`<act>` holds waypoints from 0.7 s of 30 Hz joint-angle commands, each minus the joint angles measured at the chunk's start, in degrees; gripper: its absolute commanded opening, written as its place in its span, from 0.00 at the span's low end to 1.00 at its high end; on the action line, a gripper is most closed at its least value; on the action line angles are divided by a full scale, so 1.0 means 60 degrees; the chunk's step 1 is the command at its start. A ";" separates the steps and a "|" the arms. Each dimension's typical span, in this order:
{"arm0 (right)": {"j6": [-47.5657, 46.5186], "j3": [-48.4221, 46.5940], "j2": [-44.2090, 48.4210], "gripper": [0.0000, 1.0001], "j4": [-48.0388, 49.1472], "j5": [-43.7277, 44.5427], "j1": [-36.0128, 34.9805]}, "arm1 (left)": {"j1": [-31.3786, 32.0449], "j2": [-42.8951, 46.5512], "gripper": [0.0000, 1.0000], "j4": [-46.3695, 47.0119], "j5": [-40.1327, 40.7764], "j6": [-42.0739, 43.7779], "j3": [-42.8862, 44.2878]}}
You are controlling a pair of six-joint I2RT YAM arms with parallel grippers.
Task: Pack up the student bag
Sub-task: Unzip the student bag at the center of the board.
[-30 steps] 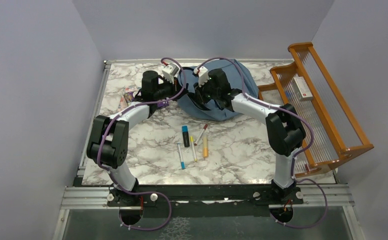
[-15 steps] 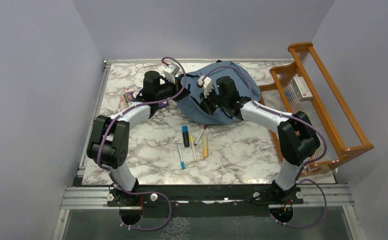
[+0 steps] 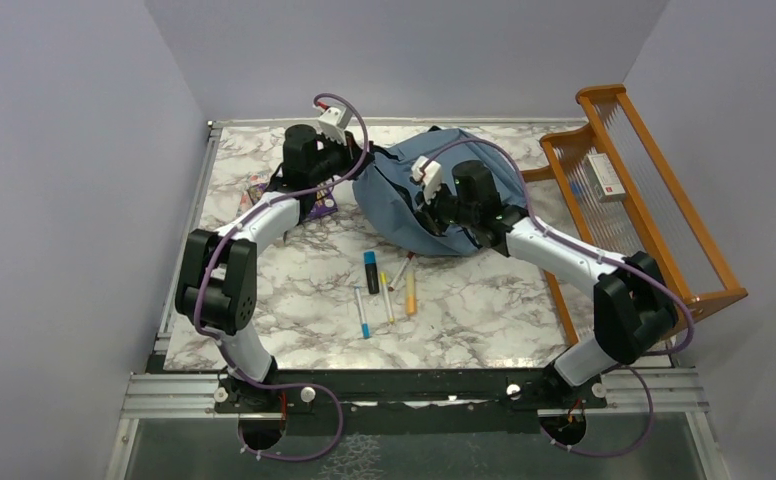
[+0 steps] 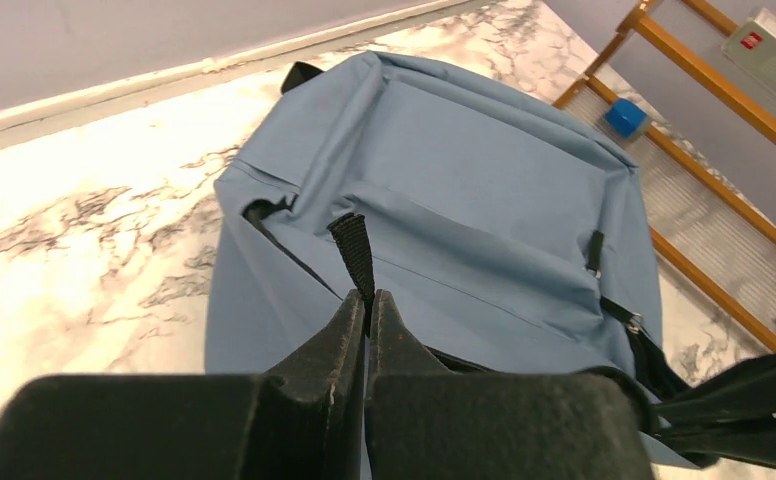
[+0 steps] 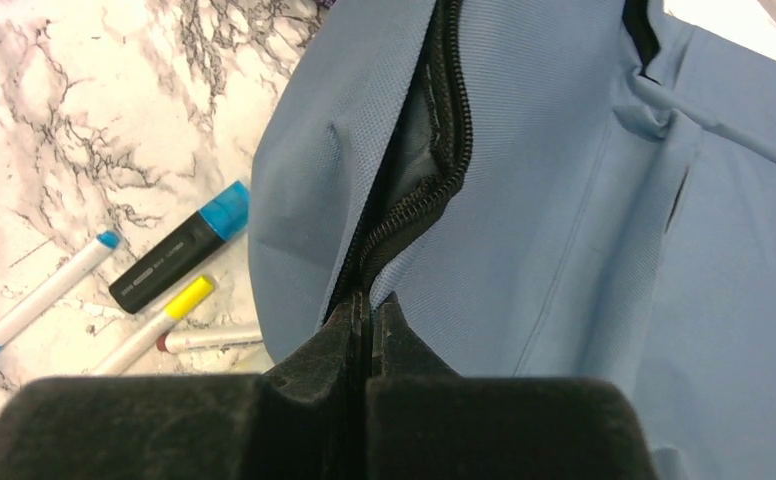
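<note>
The student bag [image 3: 404,195] is a dusty-blue backpack lying at the back middle of the marble table. My left gripper [image 3: 357,165] is at its left end, shut on a black strap loop [image 4: 352,248] that rises taut from the fabric [image 4: 484,170]. From the near right side, my right gripper [image 3: 432,208] is shut on the black zipper [image 5: 434,150], right where the teeth part. Above the jaws the zipper gapes a little and shows grey lining. The zipper pull itself is hidden between the fingers.
In front of the bag lie several pens: a black highlighter with a blue cap [image 3: 371,271], a blue-tipped white pen [image 3: 362,312], a yellow pen [image 3: 386,295], a red marker [image 3: 401,270] and an orange one [image 3: 410,293]. An orange wooden rack [image 3: 654,215] holding a white box [image 3: 604,175] stands at the right. Purple packets [image 3: 316,207] lie under the left arm.
My right gripper has shut on the zipper, and its arm has swung right and toward the near edge. The left gripper has pulled the strap back and left, and the bag's left end has bulged.
</note>
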State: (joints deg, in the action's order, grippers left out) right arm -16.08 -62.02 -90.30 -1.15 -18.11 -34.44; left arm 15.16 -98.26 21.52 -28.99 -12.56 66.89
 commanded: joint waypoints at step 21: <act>0.0469 0.2109 0.3295 0.01 -0.0591 -0.0279 -0.0047 | -0.0717 -0.3241 0.00 -0.2115 -0.0158 0.2049 0.4240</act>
State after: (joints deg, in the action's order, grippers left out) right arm -14.52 -51.68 -74.61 -1.04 -16.32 -34.41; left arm 13.45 -115.24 5.76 -31.68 -4.47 88.64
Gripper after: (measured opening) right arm 0.025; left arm 0.012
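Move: The zip's right-hand end lies about 10 cm to the right of the right hand, some 2 cm nearer the base and 8 cm below. On the table 14 cm below that hand, the red marker is roughly 5 cm back and 5 cm left, the black marker 6 cm back and 12 cm left. From the left hand, the zip's right-hand end is about 13 cm back, 22 cm right and 14 cm down; the bag's handle loop is 11 cm ahead, 11 cm right. The bag's mouth, still pinched at both ends, is pulled apart along the zip: the right hand keeps its shut grip at the zip and draws steadily back, right and up, about 6 cm in all. The left keeps the black tab at the left end and carries it some 6 cm forward, away from the other hand, then sinks 4 cm. ##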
